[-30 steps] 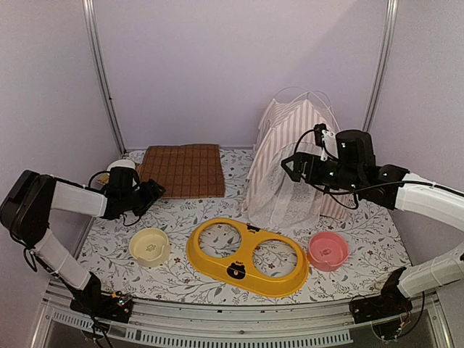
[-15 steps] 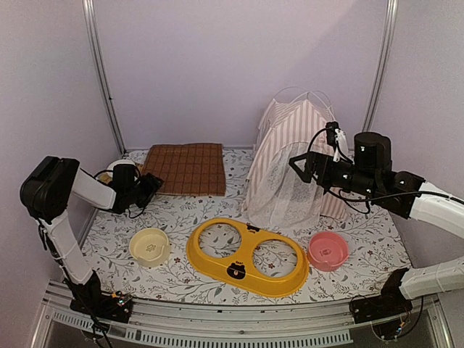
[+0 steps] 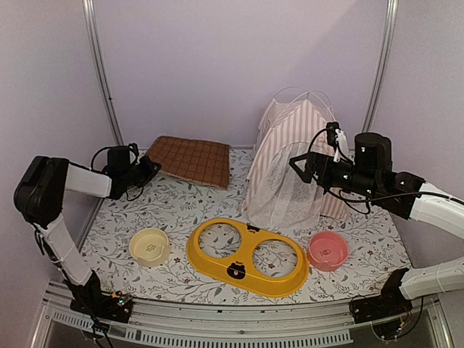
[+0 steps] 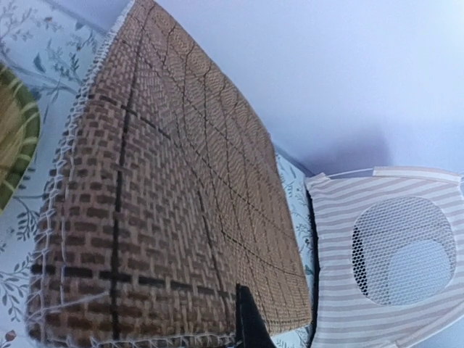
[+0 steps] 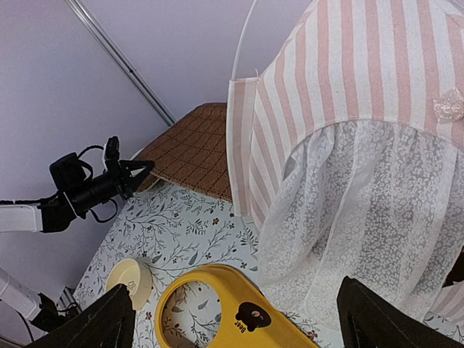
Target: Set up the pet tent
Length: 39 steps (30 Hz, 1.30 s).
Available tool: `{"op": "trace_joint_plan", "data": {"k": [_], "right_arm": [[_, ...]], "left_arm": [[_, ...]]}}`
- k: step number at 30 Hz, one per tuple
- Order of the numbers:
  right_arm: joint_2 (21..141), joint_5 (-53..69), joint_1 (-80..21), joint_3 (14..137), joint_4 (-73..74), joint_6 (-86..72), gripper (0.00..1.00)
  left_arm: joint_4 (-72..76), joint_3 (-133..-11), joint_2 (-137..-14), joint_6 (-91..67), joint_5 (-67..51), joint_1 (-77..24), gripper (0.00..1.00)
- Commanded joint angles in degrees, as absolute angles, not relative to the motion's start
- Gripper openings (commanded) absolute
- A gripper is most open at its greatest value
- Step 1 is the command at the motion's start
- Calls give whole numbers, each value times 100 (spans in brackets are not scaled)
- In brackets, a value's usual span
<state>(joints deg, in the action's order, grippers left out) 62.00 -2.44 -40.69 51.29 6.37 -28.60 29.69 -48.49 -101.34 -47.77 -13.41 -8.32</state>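
Note:
The pet tent (image 3: 290, 156), a pink-and-white striped teepee with a lace curtain (image 5: 362, 210), stands upright at the back right. It also shows in the left wrist view (image 4: 377, 254) and the right wrist view (image 5: 348, 94). My right gripper (image 3: 301, 168) hovers open just in front of its curtain, and its wide-spread jaws (image 5: 239, 322) hold nothing. My left gripper (image 3: 148, 169) is shut on the left edge of the brown quilted mat (image 3: 194, 159) and holds that edge raised off the table. One dark finger (image 4: 250, 326) lies on the mat (image 4: 167, 217).
A yellow double-ring bowl holder (image 3: 246, 257) lies at the front centre, with a cream bowl (image 3: 149, 246) to its left and a pink bowl (image 3: 328, 250) to its right. A green-yellow dish edge (image 4: 11, 145) shows under the mat's left side. Walls close in behind and beside.
My left gripper shut on the mat's left edge and lifted it, so the mat tilted and slid toward the tent. The right arm drew back slightly to the right, then held still.

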Motion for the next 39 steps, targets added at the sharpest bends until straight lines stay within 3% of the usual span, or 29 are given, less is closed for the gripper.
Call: {"op": "trace_joint_plan", "data": {"k": [1, 12, 25, 32, 39], "right_arm": [[6263, -318, -4027, 5125, 466, -2771, 99], [6542, -231, -4025, 5254, 388, -2740, 99], [7113, 147, -4028, 5897, 445, -2533, 99], [7488, 298, -4025, 6519, 694, -2498, 99], [7639, 289, -4013, 7033, 1433, -2470, 99]], "left_arm": [[2483, -5323, -9379, -3767, -1701, -892, 0], [909, -6101, -8148, -2011, -2078, -1240, 0], [-1085, -5968, -6280, -299, -1154, -2991, 0], [-1161, -5440, -5345, -18, -2163, -3558, 0], [-1948, -5614, -4914, 33, -1499, -4302, 0]]}}
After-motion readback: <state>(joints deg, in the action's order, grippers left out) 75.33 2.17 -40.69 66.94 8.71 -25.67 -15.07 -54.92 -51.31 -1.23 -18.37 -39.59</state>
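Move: My left hand already grips the brown mat near its front-left corner; the mat's middle lies about 6 cm ahead, 12 cm right and slightly below. The tent is some 42 cm to this hand's right, nearly level fore and aft. Closer to me, the yellow feeder sits about 30 cm back and 28 cm right, the cream bowl 27 cm back and 3 cm right. From my right hand the tent is 16 cm ahead, 8 cm right. I keep the mat pinched in my left hand and peel it upward, almost straight up for the first 15 cm, then swing it back about 25 cm and 15 cm right, still climbing. The wrist turns clockwise, tips up and rolls left side up until its fingers point mostly right. My right hand, open and empty, dips slightly, then eases a few centimetres left, forward and up. ##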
